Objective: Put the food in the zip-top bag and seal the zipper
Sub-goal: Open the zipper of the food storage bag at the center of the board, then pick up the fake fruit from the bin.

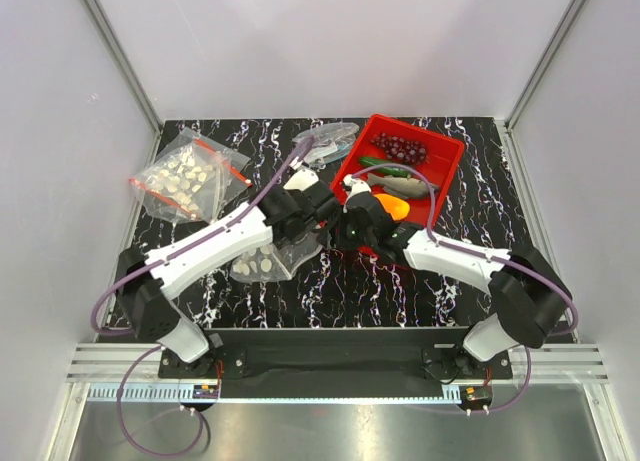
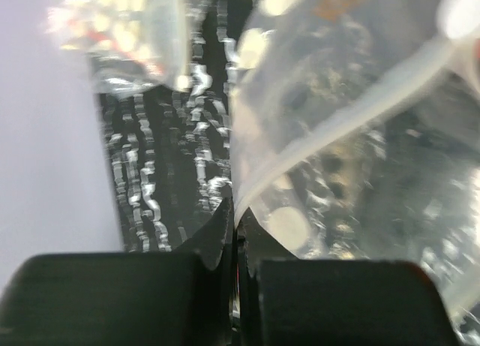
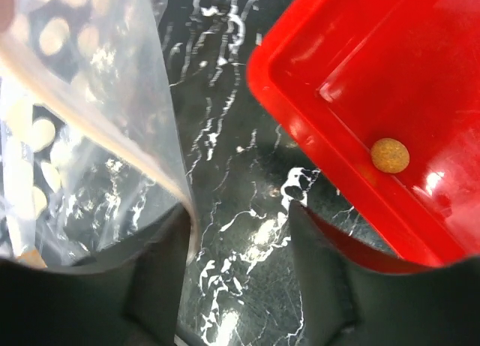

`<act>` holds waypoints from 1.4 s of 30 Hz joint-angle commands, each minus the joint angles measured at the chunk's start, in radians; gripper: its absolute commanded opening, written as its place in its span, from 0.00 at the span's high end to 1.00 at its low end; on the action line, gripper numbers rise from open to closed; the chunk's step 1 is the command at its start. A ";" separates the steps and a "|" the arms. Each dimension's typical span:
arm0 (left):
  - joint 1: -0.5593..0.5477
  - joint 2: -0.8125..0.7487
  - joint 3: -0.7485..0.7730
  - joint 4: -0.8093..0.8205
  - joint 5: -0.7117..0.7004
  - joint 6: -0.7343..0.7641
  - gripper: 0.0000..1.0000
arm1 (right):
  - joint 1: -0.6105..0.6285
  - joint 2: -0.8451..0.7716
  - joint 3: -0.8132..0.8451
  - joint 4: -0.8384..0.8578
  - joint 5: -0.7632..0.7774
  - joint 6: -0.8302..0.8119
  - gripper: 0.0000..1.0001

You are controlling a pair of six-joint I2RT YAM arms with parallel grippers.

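The clear, white-dotted zip-top bag (image 1: 268, 259) lies under my left arm at mid-table. My left gripper (image 1: 322, 211) is shut on its edge. In the left wrist view the bag (image 2: 352, 136) rises from the closed jaws (image 2: 236, 220), and a red sliver of the zipper (image 2: 238, 284) shows between them. My right gripper (image 1: 347, 219) stands open (image 3: 238, 211). The bag's rim (image 3: 112, 128) rests against its left finger and only table shows between the fingers. The food lies in the red tray (image 1: 445, 166): grape bunch (image 1: 400, 146), cucumber (image 1: 385, 166), grey fish (image 1: 402, 184), orange fruit (image 1: 393, 207).
A second dotted bag (image 1: 185, 176) with red strips lies at the back left. A small clear bag (image 1: 330, 141) with greyish contents lies beside the tray's left corner. The tray's near corner (image 3: 300, 136) sits just right of my right gripper. White walls enclose the table.
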 commanded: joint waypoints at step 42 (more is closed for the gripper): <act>0.121 -0.158 -0.198 0.360 0.372 0.237 1.00 | -0.430 -0.097 0.215 -0.328 0.193 -0.206 0.00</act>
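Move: The food storage bag hangs pinched in the left hand, its middle about 2 cm to that hand's right and some 13 cm below. Another filled bag lies roughly 19 cm ahead and 19 cm left of the left hand. From the right hand, the yellow pepper in the red tray is about 11 cm ahead, 13 cm right and 9 cm lower; the fish 17 ahead, 17 right; the cucumber 21 ahead, 13 right; the held bag 13 cm left, level with it. The bag's rim stays pinched in the shut left fingers as that hand sinks about 5 cm and shifts 3 cm right, tipping some 10 degrees further down, then eases up slightly. The right hand comes free of the rim, opening from half to full; it lifts and draws slightly back, then sweeps about 18 cm right and 11 cm forward over the tray towards the yellow pepper, swinging clockwise and finally dipping. ##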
